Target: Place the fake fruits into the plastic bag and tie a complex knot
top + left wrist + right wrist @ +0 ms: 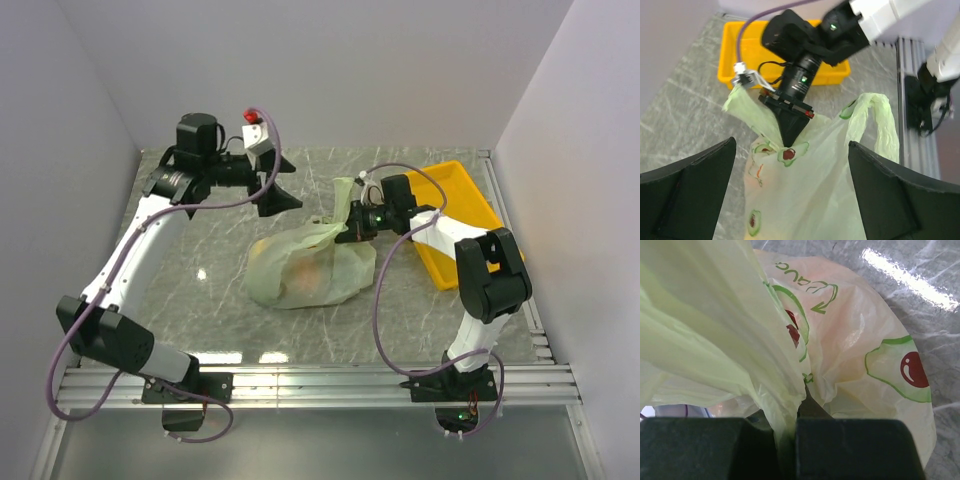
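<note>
The pale-green plastic bag [305, 268] lies bulging in the middle of the table. The fake fruits show only as an orange glow [312, 276] through its skin. My right gripper [350, 233] is shut on a gathered fold of the plastic bag [855, 340] near its top; in the right wrist view the film runs down between the fingers [840, 450]. My left gripper [281, 187] hovers behind and left of the bag, open and holding nothing. Its view shows the plastic bag [805, 195], one handle loop [881, 125] hanging free and the right gripper [789, 137] pinching the film. No knot is in view.
A yellow tray [470, 215] stands at the back right, close behind the right arm, and shows in the left wrist view as the yellow tray [730, 60]. Grey walls close in the table on the left, back and right. An aluminium rail [320, 380] runs along the near edge.
</note>
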`<act>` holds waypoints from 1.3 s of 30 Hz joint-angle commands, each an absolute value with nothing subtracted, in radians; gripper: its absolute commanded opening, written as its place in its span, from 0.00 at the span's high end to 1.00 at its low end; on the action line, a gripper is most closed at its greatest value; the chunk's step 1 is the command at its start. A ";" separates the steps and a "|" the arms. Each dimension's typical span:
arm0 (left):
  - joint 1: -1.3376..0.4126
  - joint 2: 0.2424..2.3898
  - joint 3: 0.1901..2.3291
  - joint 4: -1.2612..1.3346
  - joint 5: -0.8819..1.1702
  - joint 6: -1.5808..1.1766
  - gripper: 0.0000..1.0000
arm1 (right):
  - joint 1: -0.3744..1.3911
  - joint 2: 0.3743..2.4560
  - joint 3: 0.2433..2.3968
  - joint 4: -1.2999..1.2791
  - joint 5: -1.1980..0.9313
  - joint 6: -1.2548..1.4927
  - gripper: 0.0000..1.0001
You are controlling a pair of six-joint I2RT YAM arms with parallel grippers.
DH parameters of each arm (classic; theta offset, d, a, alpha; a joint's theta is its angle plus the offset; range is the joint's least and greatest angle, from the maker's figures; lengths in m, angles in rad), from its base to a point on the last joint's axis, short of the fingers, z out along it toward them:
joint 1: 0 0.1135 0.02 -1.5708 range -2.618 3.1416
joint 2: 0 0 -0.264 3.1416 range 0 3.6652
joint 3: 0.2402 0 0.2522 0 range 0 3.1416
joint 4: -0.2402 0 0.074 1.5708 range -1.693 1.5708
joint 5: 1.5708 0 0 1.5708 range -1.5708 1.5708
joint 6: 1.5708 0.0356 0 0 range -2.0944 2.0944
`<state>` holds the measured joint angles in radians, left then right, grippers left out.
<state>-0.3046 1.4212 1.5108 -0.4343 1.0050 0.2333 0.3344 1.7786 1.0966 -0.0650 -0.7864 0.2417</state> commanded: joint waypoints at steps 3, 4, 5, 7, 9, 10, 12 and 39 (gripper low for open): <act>-0.385 1.538 1.707 -0.722 1.153 0.560 0.01 | 0.348 1.763 1.155 -0.100 -0.788 0.190 1.00; -0.402 1.557 1.735 -0.760 1.163 0.621 0.01 | 0.350 1.761 1.158 -0.100 -0.787 0.180 1.00; -0.417 1.575 1.788 -0.799 1.173 0.652 0.01 | 0.351 1.759 1.164 -0.104 -0.784 0.175 1.00; -0.465 1.627 1.841 -0.922 1.184 0.743 0.01 | 0.353 1.761 1.167 -0.106 -0.784 0.167 1.00; -0.498 1.676 1.910 -0.994 1.201 0.794 0.01 | 0.354 1.764 1.177 -0.112 -0.779 0.161 1.00; -0.506 1.689 1.928 -1.035 1.218 0.813 0.01 | 0.354 1.763 1.180 -0.115 -0.778 0.155 1.00; -0.517 1.721 1.962 -1.051 1.233 0.813 0.01 | 0.356 1.764 1.186 -0.118 -0.770 0.150 1.00; -0.416 1.667 1.620 -0.796 1.195 0.652 1.00 | 0.324 1.835 1.287 -0.300 -0.692 0.112 1.00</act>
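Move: The free bag handle, a thin loop of plastic standing up from the bag, is about 9 cm to the right of the open left hand, some 4 cm back and 9 cm below it. The bag neck in the right fingers is roughly 13 cm right of the left hand, 4 cm ahead and 25 cm down, with its loose tail 4 cm farther out and 5 cm higher than that neck. The right hand has the handle about 8 cm back, 4 cm left and 16 cm above. With fingers wide, the left hand swings some 8 cm right and 5 cm back to the standing handle while its wrist turns about 30 degrees clockwise, then after a brief hover drops roughly 8 cm and pinches the plastic shut between its fingertips, easing a little forward and left at the end. The right hand keeps its closed grip on the bag neck, holding nearly in place and drifting only a centimetre or two up and forward. ##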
